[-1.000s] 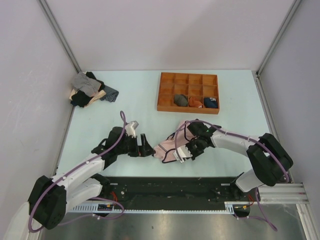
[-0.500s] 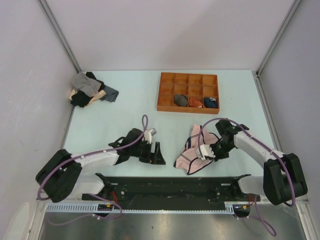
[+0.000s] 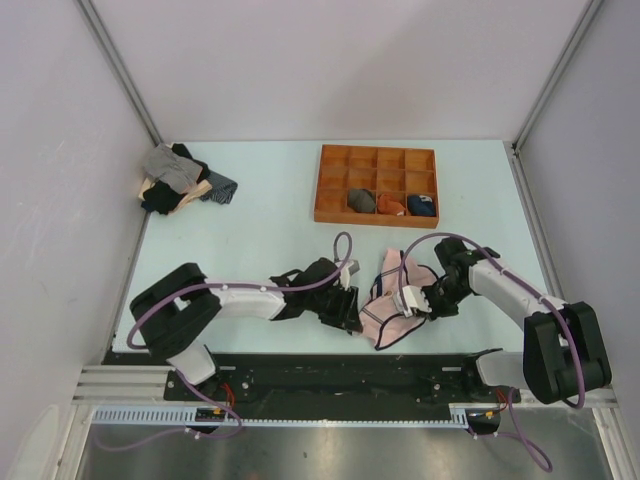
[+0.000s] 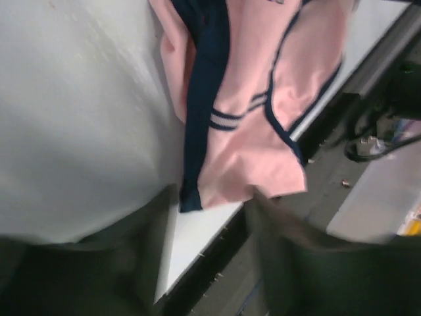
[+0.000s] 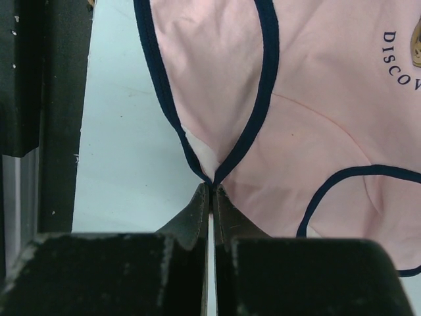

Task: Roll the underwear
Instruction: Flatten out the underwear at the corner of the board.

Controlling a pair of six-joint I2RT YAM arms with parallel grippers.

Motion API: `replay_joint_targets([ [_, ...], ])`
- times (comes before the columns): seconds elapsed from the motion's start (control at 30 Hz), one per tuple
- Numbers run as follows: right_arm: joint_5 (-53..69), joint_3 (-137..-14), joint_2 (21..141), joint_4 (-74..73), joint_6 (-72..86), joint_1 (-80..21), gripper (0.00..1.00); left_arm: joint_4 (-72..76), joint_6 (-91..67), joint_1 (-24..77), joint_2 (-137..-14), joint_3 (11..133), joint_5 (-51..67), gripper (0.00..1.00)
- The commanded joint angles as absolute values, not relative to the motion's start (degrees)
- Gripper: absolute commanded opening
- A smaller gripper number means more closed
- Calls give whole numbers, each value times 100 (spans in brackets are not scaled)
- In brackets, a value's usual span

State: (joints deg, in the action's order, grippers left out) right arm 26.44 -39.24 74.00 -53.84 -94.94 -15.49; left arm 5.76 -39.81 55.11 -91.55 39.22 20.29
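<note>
The light-pink underwear (image 3: pixel 390 312) with navy edging lies crumpled near the table's front edge, between the two arms. My right gripper (image 3: pixel 420 300) is shut on it: in the right wrist view the closed fingertips (image 5: pixel 212 189) pinch the navy seam where two edges of the underwear (image 5: pixel 316 112) meet. My left gripper (image 3: pixel 347 311) sits just left of the cloth. In the blurred left wrist view its fingers (image 4: pixel 210 207) stand apart, with the lower corner of the underwear (image 4: pixel 263 112) at their tips and not clamped.
An orange compartment tray (image 3: pixel 378 160) at the back holds three rolled bundles. A pile of grey, black and tan garments (image 3: pixel 178 180) lies at the back left. The black rail (image 3: pixel 350 372) runs along the table's front edge, close under the underwear.
My left arm has swung right across the table up to the underwear, its jaws narrowing. The right gripper first carried the cloth rightward, then nearly stopped.
</note>
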Motion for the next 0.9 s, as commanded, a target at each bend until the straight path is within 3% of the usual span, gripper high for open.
replay_joint_targets([
  [0.0, 2856, -3920, 7357, -5326, -9563, -1477, 0, 80, -3920, 5722, -9606, 4122, 1573, 34],
  [0.07, 2856, -3946, 7225, -5177, -9484, -1468, 0, -8, -3780, 5713, -9537, 4201, 1512, 10],
  [0.13, 2944, -4034, 7146, -4993, -9273, -1468, 0, -526, -3509, 5634, -9257, 4376, 1196, 1],
  [0.4, 3805, -6139, 7532, -4193, -7403, -1590, 0, -2317, -2322, 4334, -7894, 5386, 1362, 0],
  [0.63, 3848, -7399, 7322, -3095, -5890, -2373, 0, -4077, -1459, 3823, -6997, 7372, 1564, 0],
  [0.77, 4525, -7279, 7146, -4110, -6858, -2242, 0, -3861, -1748, 3911, -6417, 6753, 2361, 1],
  [0.87, 4615, -6150, 7023, -5069, -7985, -2057, 0, -2941, -2310, 4226, -6161, 5251, 2767, 4],
])
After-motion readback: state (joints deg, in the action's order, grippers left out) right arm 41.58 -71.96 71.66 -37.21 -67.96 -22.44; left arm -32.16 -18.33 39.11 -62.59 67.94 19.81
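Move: The underwear's near left corner lies just beyond the left hand's open fingers, about 1 cm right and 2 below, level with them fore and aft; the cloth's middle is some 10 cm right and 8 ahead. The wooden box stands about 38 cm ahead and 5 right of that hand. The right hand already pinches the near right edge; from it, the cloth's middle is about 8 cm left and 4 ahead, the box 14 left and 36 ahead. The left hand dips about 1.5 cm and shuts its fingers on the underwear's near left corner, then sweeps up some 25 cm and forward towards the box, drifting left and easing back at the top while its wrist turns about 30 degrees. The right hand keeps its pinch on the other edge and rises with it by about as much, going forward and then slightly back and also left, its wrist swinging round some 40 degrees so the fingers point more to the left. ##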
